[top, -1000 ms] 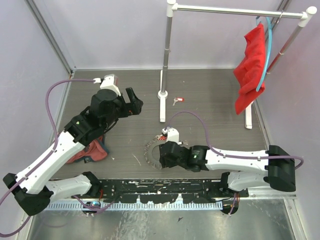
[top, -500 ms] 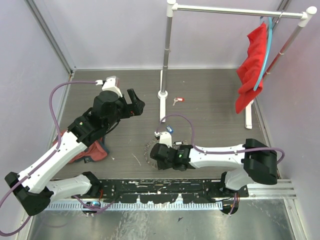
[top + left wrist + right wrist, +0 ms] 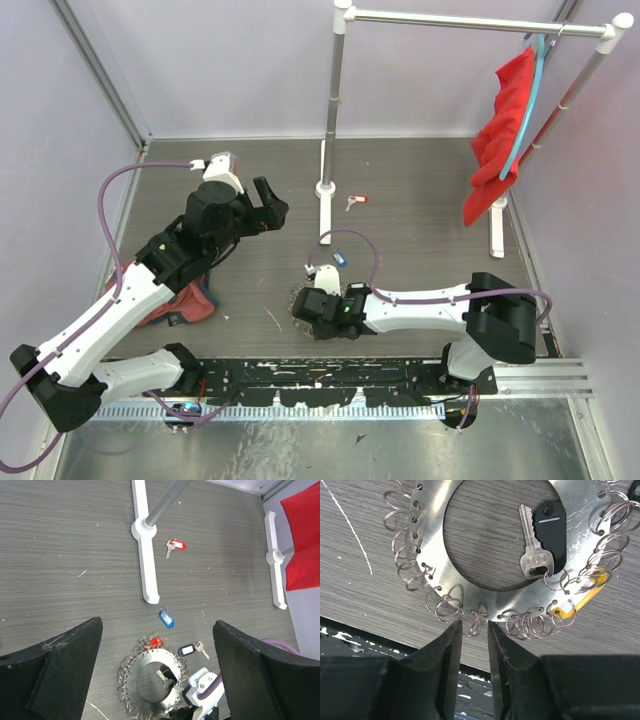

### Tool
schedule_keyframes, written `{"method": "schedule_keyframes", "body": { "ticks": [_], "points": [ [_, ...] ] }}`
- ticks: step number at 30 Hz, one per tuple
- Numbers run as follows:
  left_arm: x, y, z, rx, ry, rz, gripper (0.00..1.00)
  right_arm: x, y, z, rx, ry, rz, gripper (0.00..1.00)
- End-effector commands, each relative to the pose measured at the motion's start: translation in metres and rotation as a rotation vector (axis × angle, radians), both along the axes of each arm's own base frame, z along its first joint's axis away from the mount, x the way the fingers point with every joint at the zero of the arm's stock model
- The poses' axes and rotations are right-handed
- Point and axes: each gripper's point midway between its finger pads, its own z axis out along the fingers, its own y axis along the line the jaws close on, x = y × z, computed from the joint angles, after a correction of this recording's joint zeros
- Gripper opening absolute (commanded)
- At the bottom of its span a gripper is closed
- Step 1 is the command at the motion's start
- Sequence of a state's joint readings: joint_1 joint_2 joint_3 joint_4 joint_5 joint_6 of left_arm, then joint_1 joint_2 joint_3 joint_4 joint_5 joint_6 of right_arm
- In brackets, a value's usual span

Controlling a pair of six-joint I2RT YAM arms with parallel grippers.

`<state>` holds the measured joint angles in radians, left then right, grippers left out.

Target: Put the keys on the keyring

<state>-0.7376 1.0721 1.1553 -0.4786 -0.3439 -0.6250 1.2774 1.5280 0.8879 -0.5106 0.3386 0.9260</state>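
Note:
The keyring is a flat silver disc rimmed with small split rings, also in the left wrist view. My right gripper stands at its near rim, partly open around one small split ring. A black-headed key lies in the disc's hole, hooked to a ring. A yellow tag lies under the rim. Loose on the table lie a red-tagged key, a blue tag and a black-tagged key. Another red tag touches the disc's far edge. My left gripper hovers open, well behind.
A rack's white foot and pole stand behind the keyring, with a second foot at the right. A red cloth hangs from the rack's bar. A red and blue cloth lies under my left arm. A black strip lines the near edge.
My right arm has come down to the keyring and its jaws have narrowed around a rim ring. The hanging red cloth has swung. The left arm has hardly moved.

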Motion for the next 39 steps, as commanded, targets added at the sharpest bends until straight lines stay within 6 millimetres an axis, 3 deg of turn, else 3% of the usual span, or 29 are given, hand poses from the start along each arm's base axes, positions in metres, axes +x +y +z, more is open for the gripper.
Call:
{"method": "schedule_keyframes", "body": {
  "ticks": [1, 17, 24, 30, 39],
  "points": [
    [0.002, -0.005, 0.002, -0.024, -0.012, -0.014, 0.98, 0.004, 0.009, 0.008, 0.014, -0.012, -0.025, 0.33],
    [0.001, -0.003, 0.0, -0.024, -0.018, -0.02, 0.98, -0.002, 0.011, -0.005, 0.001, 0.026, -0.007, 0.31],
    [0.001, 0.002, -0.001, -0.017, -0.02, -0.005, 0.98, 0.0, 0.01, -0.001, 0.015, 0.01, -0.022, 0.19],
    [0.001, 0.001, -0.001, -0.015, -0.02, -0.01, 0.98, 0.003, 0.008, 0.006, 0.03, -0.01, -0.038, 0.01],
    [-0.005, -0.001, -0.003, -0.041, -0.02, -0.035, 0.98, 0.007, 0.008, 0.018, 0.055, -0.039, -0.048, 0.03]
  ]
}}
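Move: The right hand hovers just over the keyring's near rim, with the small ring it goes for between its part-open fingers, about 2 cm below. The keyring's middle is some 7 cm straight ahead; the key with the black tag inside its hole is about 7 cm ahead and 3 cm right, the yellow tag 5 cm ahead and 7 cm right, and the red tag 16 cm ahead and 2 cm right. From the left hand, that small ring lies some 22 cm back, 11 cm right and 27 cm below. The right fingers shut and pinch a small ring on the keyring's near rim: the hand first sinks about 1.5 cm onto it, drifting a touch back, closes fully while almost at a standstill, then rises again by about the same amount with the fingers kept shut and the wrist nearly unturned. ##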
